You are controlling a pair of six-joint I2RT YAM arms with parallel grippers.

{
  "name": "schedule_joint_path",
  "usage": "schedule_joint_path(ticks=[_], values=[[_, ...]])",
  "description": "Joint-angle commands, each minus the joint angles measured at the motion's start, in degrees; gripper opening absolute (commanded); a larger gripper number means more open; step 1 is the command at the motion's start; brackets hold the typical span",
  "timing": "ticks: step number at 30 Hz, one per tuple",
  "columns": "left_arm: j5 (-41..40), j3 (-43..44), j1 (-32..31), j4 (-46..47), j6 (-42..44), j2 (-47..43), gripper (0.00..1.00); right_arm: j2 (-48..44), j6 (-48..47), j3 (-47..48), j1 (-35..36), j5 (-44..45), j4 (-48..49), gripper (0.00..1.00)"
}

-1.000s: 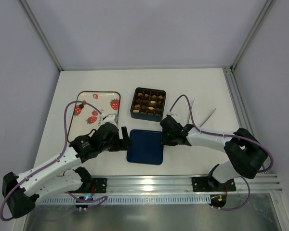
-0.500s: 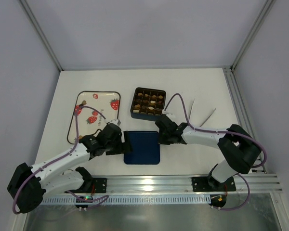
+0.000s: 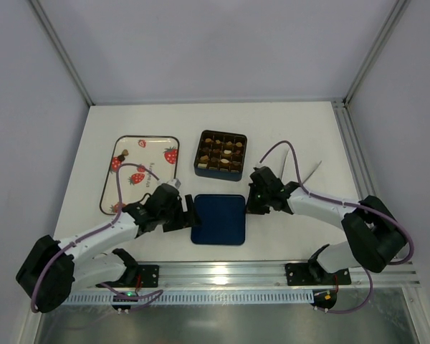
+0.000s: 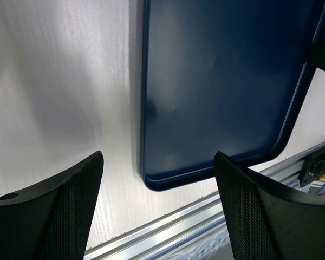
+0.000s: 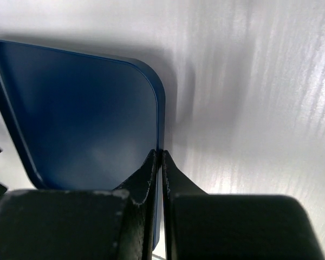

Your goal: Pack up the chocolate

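The chocolate point(image 3: 222, 152) fills the brown grid of a square dark-blue box point(image 3: 218, 172) at the table's middle back. In front of it lies a flat dark-blue lid point(image 3: 218, 218). My right gripper point(image 3: 249, 204) is shut on the lid's right rim; the right wrist view shows the fingertips point(image 5: 158, 151) pinched on the thin edge of the lid point(image 5: 81, 119). My left gripper point(image 3: 188, 213) stands open at the lid's left edge. In the left wrist view its fingers point(image 4: 158, 157) straddle the near corner of the lid point(image 4: 222, 81) without touching it.
A strawberry-printed tray point(image 3: 140, 172) lies at the left, just behind the left arm. Two thin white sticks point(image 3: 312, 172) lie at the right. The aluminium rail point(image 3: 222, 272) runs along the table's near edge, close to the lid.
My right gripper closed onto the lid's right rim and drew the lid slightly right. The left gripper, still open, came down at the lid's left edge.
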Motion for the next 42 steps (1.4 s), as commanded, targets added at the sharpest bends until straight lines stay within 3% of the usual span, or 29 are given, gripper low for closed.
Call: schedule_joint_path(ticks=[1, 9, 13, 24, 27, 28, 29, 30, 35, 39, 42], values=[[4.6, -1.6, 1.5, 7.5, -0.9, 1.7, 0.81, -3.6, -1.3, -0.3, -0.9, -5.5, 3.1, 0.04], [9.0, -3.3, 3.2, 15.6, -2.1, 6.6, 0.8, -6.0, -1.4, -2.2, -4.2, -11.8, 4.9, 0.04], [11.9, -3.8, 3.9, 19.2, -3.5, 6.1, 0.74, -6.8, -1.5, -2.5, -4.5, -13.3, 5.2, 0.04], [20.4, -5.6, 5.9, 29.3, -9.3, 2.2, 0.35, -8.1, -0.1, -2.9, -4.5, -15.4, 6.6, 0.04], [21.7, -5.0, 6.5, 29.2, -9.9, 0.8, 0.17, -8.8, -0.1, -3.0, -4.5, -14.8, 6.3, 0.05], [22.2, -4.4, 6.7, 28.3, -9.9, 0.2, 0.05, -9.4, -0.7, -2.9, -4.5, -14.1, 5.8, 0.08], [22.3, -3.9, 6.9, 27.4, -9.8, 0.0, 0.0, -9.7, -0.9, -2.9, -4.5, -13.0, 5.7, 0.12], [22.3, -2.7, 7.1, 26.6, -9.7, -0.4, 0.0, -10.2, -1.1, -2.9, -4.5, -12.2, 5.2, 0.22], [24.0, 3.3, 9.7, 16.9, -8.1, 0.0, 0.01, -17.1, -6.4, -2.4, -3.7, -3.7, 0.3, 0.48], [26.4, 9.8, 12.8, 8.5, -5.4, 2.6, 0.0, -25.6, -11.6, 0.0, 5.1, 11.4, -6.9, 0.53], [29.1, 14.7, 14.7, 3.3, -3.8, 6.2, 0.0, -28.7, -14.7, 2.5, 11.7, 17.9, -10.0, 0.54]])
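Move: The dark blue lid's middle lies about 8 cm right of the left hand, some 3 cm ahead and 2 cm below. The right hand already pinches its right edge, with the lid's middle about 9 cm to its left and 1 cm back. From the left hand, the chocolate box is roughly 24 cm ahead and 9 cm right; the tray is about 18 cm ahead and 18 cm left. The left hand swings right, pinches the lid's left edge, rises about 10 cm and forward; right releases, rising. ##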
